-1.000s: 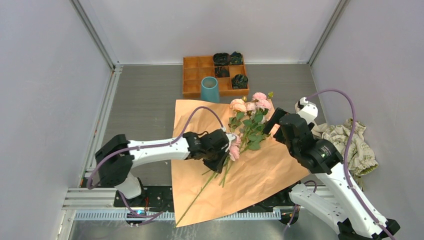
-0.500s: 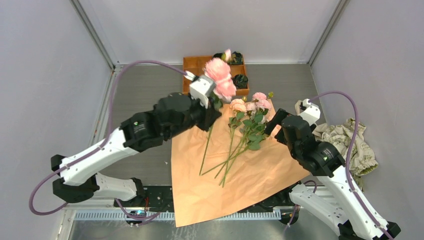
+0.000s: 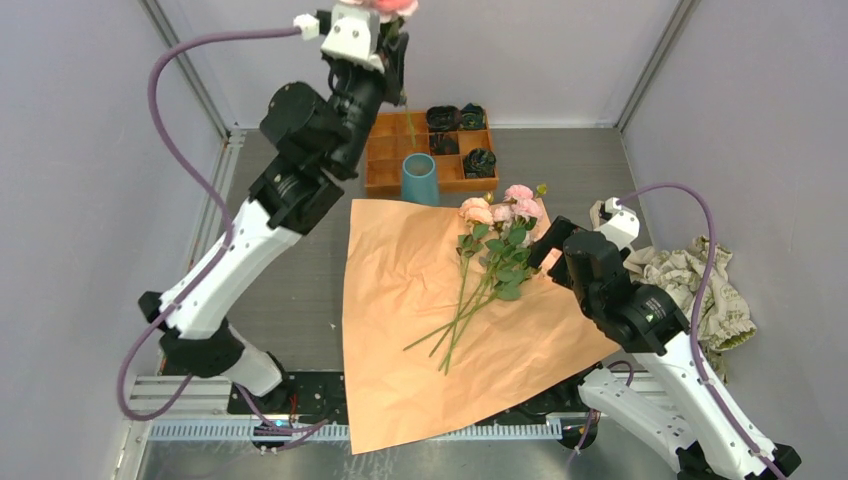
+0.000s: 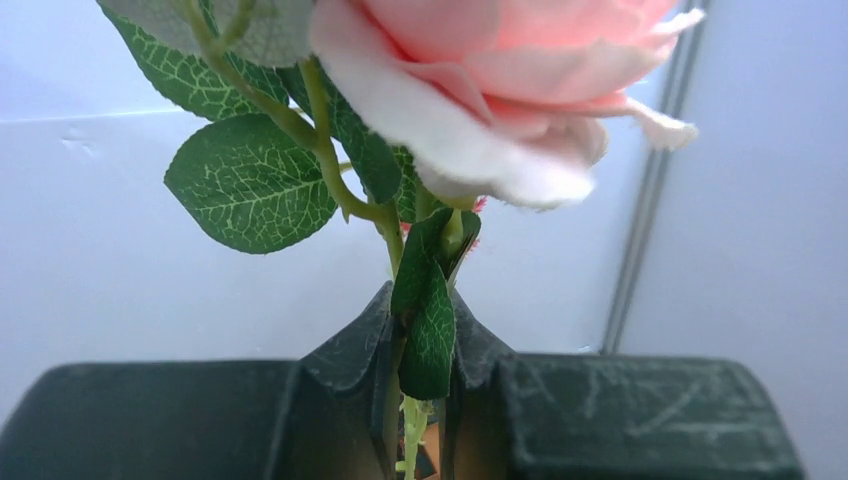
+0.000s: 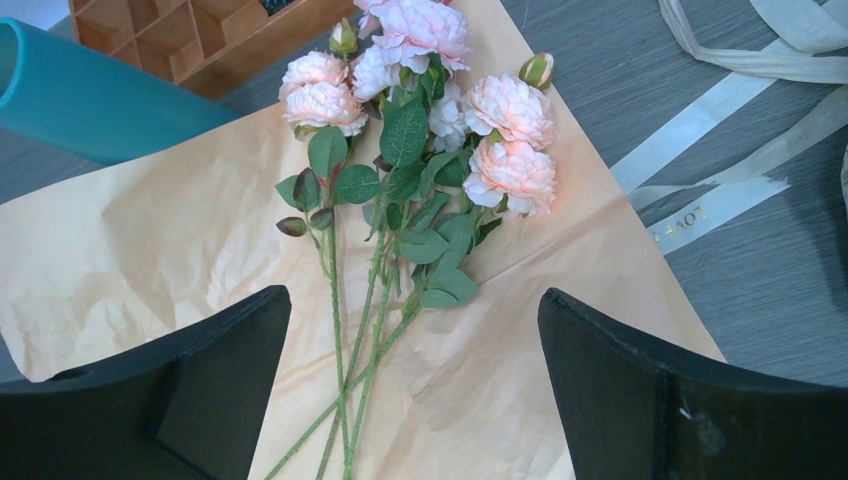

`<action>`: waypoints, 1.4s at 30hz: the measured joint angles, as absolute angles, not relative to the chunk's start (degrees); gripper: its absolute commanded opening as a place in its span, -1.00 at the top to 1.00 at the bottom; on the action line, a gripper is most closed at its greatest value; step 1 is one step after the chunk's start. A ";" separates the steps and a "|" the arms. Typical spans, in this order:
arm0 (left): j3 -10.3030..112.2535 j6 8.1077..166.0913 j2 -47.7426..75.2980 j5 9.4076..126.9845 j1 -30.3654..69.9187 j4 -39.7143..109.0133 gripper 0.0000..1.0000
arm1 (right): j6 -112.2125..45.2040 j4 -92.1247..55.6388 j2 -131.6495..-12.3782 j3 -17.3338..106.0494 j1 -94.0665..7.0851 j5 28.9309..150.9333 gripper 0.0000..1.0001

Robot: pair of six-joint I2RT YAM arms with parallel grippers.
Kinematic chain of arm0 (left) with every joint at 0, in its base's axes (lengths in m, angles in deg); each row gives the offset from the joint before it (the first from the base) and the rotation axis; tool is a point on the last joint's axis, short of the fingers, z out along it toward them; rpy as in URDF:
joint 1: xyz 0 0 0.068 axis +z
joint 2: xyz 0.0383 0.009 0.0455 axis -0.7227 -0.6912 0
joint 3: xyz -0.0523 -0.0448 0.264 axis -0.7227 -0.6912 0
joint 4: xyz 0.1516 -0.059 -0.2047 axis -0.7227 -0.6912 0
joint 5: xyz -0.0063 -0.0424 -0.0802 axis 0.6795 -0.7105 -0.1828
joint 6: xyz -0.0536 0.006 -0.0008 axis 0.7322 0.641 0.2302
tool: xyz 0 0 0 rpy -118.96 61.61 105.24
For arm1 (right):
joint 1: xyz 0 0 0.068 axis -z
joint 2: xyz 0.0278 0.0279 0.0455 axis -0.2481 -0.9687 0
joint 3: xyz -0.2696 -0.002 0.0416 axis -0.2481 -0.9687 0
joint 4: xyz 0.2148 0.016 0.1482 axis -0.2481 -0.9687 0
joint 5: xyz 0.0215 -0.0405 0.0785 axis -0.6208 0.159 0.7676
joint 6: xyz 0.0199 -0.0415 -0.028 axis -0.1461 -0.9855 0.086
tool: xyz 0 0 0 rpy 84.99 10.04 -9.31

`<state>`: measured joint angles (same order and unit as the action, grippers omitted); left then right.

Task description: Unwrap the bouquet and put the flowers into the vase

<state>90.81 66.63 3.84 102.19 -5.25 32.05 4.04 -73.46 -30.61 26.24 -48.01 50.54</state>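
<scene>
The bouquet is unwrapped: its orange paper (image 3: 400, 330) lies spread flat, with several pink and peach flowers (image 3: 495, 240) lying on it, heads toward the back. My left gripper (image 3: 395, 42) is raised high at the back, shut on the stem of one pink rose (image 4: 500, 80). That rose's stem (image 3: 408, 125) hangs down over the teal vase (image 3: 420, 178). In the left wrist view the left gripper (image 4: 420, 310) pinches stem and leaf. My right gripper (image 5: 415, 292) hovers open over the stems of the flowers (image 5: 420, 130), holding nothing; the vase (image 5: 90, 100) shows at upper left.
An orange wooden compartment tray (image 3: 395, 140) with dark lumps (image 3: 460, 118) stands right behind the vase. A crumpled cream paper wad (image 3: 700, 290) lies at the right. Cream ribbon (image 5: 720, 190) trails on the grey table beside the paper. Grey walls close in on three sides.
My left arm has lifted one rose off the paper, swinging it up and back until it is high above the vase. The right arm has stayed still.
</scene>
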 measured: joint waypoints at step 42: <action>87.73 84.82 -2.80 91.81 11.60 33.13 0.98 | 4.08 -70.49 -32.36 24.16 -48.01 51.09 -0.99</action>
<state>87.73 84.82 -2.80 91.81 11.60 33.13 4.08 -70.49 -32.36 24.16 -48.01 51.09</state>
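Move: The left hand holds a single rose high up, stem hanging. The vase it is meant for stands roughly 8 cm farther forward, 3 cm to the right and some 50 cm below the hand. The sectioned box lies about 22 cm ahead, 5 cm right; the loose flowers lie around 7 cm back and 17 cm right, both nearly 60 cm down. From the idle right hand, the vase is about 19 cm ahead, 24 cm left and 15 cm lower. Forward first, quickly, by about 14 cm, the left hand carries the rose out beyond the vase, then sinks roughly 11 cm while its fingers tip some 15 degrees downward. It then eases back a few centimetres towards its base, drifting slightly left and rising about 5 cm, with the lower stem kept slanting down to the vase's mouth. The fingers keep their pinch on the stem just below the bloom. ##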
